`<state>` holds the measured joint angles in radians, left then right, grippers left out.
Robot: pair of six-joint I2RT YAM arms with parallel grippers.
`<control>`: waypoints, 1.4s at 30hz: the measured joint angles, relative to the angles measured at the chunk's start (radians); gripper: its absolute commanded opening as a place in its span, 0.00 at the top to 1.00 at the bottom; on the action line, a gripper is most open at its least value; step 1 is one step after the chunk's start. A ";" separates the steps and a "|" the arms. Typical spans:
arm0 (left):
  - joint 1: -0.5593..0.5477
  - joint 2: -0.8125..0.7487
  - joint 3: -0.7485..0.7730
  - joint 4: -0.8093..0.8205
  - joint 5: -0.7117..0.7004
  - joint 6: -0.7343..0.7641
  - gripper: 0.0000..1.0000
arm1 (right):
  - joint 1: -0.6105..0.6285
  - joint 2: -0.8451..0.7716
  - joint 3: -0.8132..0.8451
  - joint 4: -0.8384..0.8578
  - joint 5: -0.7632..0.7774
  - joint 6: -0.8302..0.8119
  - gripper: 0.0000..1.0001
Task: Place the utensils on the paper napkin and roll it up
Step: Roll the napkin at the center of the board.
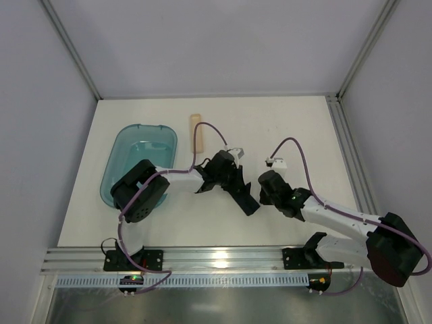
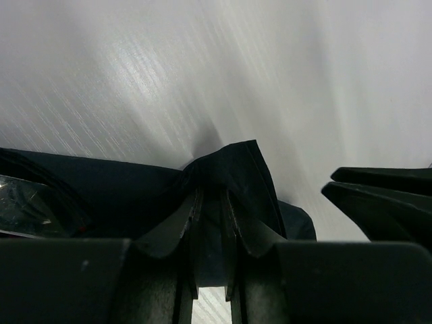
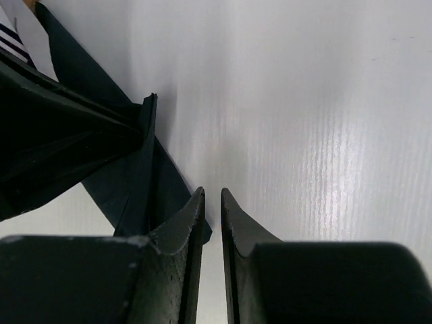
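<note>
The paper napkin (image 1: pixel 251 206), dark navy and bunched into a narrow fold, lies in mid-table between the two arms. My left gripper (image 1: pixel 236 187) is shut on it. In the left wrist view a pinched ridge of napkin (image 2: pixel 236 169) rises between the jaws of the left gripper (image 2: pixel 212 196). My right gripper (image 1: pixel 264 183) sits just right of the napkin's end. Its jaws (image 3: pixel 212 196) stand a narrow slit apart with bare table between them, and the napkin (image 3: pixel 77 64) lies beside its left finger. The utensils do not show plainly. A shiny curved piece (image 2: pixel 27 206) sits in the folds.
A translucent teal tub (image 1: pixel 138 165) stands at the left of the white table (image 1: pixel 290 128). A pale tan slim stick (image 1: pixel 197 133) lies just right of it toward the back. A small white clip (image 1: pixel 275 162) on the purple cable hangs near the right wrist.
</note>
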<state>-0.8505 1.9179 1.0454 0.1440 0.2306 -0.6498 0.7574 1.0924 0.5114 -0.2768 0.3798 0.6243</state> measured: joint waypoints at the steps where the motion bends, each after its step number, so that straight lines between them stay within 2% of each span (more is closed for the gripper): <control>1: 0.000 0.001 0.002 0.000 0.002 0.000 0.80 | -0.009 0.021 -0.003 0.013 -0.013 -0.004 0.83; 9: 0.000 0.008 0.008 0.001 0.010 -0.002 0.80 | -0.013 0.118 -0.059 0.119 -0.110 0.004 0.84; 15: 0.000 0.009 0.009 0.002 0.018 -0.005 0.80 | -0.010 0.084 -0.117 0.209 -0.160 0.060 0.83; 22: -0.004 0.009 -0.001 0.023 0.027 -0.007 0.80 | 0.010 0.002 -0.154 0.216 -0.212 0.124 0.82; 24: -0.005 0.009 -0.008 0.035 0.028 -0.013 0.80 | 0.010 -0.037 -0.157 0.211 -0.214 0.144 0.74; 26: -0.005 0.009 -0.011 0.041 0.028 -0.018 0.80 | 0.009 -0.074 -0.157 0.198 -0.203 0.167 0.72; 28: -0.005 0.009 -0.013 0.045 0.028 -0.021 0.80 | 0.009 -0.116 -0.157 0.178 -0.180 0.197 0.63; 33: -0.005 0.009 -0.016 0.050 0.029 -0.023 0.80 | -0.027 -0.154 -0.145 0.148 -0.137 0.275 0.50; 42: -0.005 0.009 -0.018 0.054 0.028 -0.023 0.80 | -0.088 -0.014 -0.024 0.079 -0.094 0.443 0.47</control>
<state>-0.8555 1.9270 1.0275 0.1982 0.2584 -0.6731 0.6693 1.0782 0.4870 -0.1982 0.2855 1.0672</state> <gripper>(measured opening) 0.201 0.524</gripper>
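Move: From the right gripper, the napkin's upright fold stands about 6 cm to the left and 2 cm ahead, some 3 cm lower. The roll's free near end lies roughly 5 cm left, 3 cm back and 4 cm below, and the fork about 14 cm left and 10 cm ahead. From the left gripper, which is already on the fold, its middle is about 2 cm right and 1 cm back, slightly below. Keep the left fingers on the napkin fold. Lower the right gripper about 4 cm beside the napkin's free end, sweeping it left and back with the fingers shut, then lift it some 5 cm, swing it forward and slightly right, and open the fingers about halfway above the fold, rolling its left side up and turning it about 20 degrees clockwise. ##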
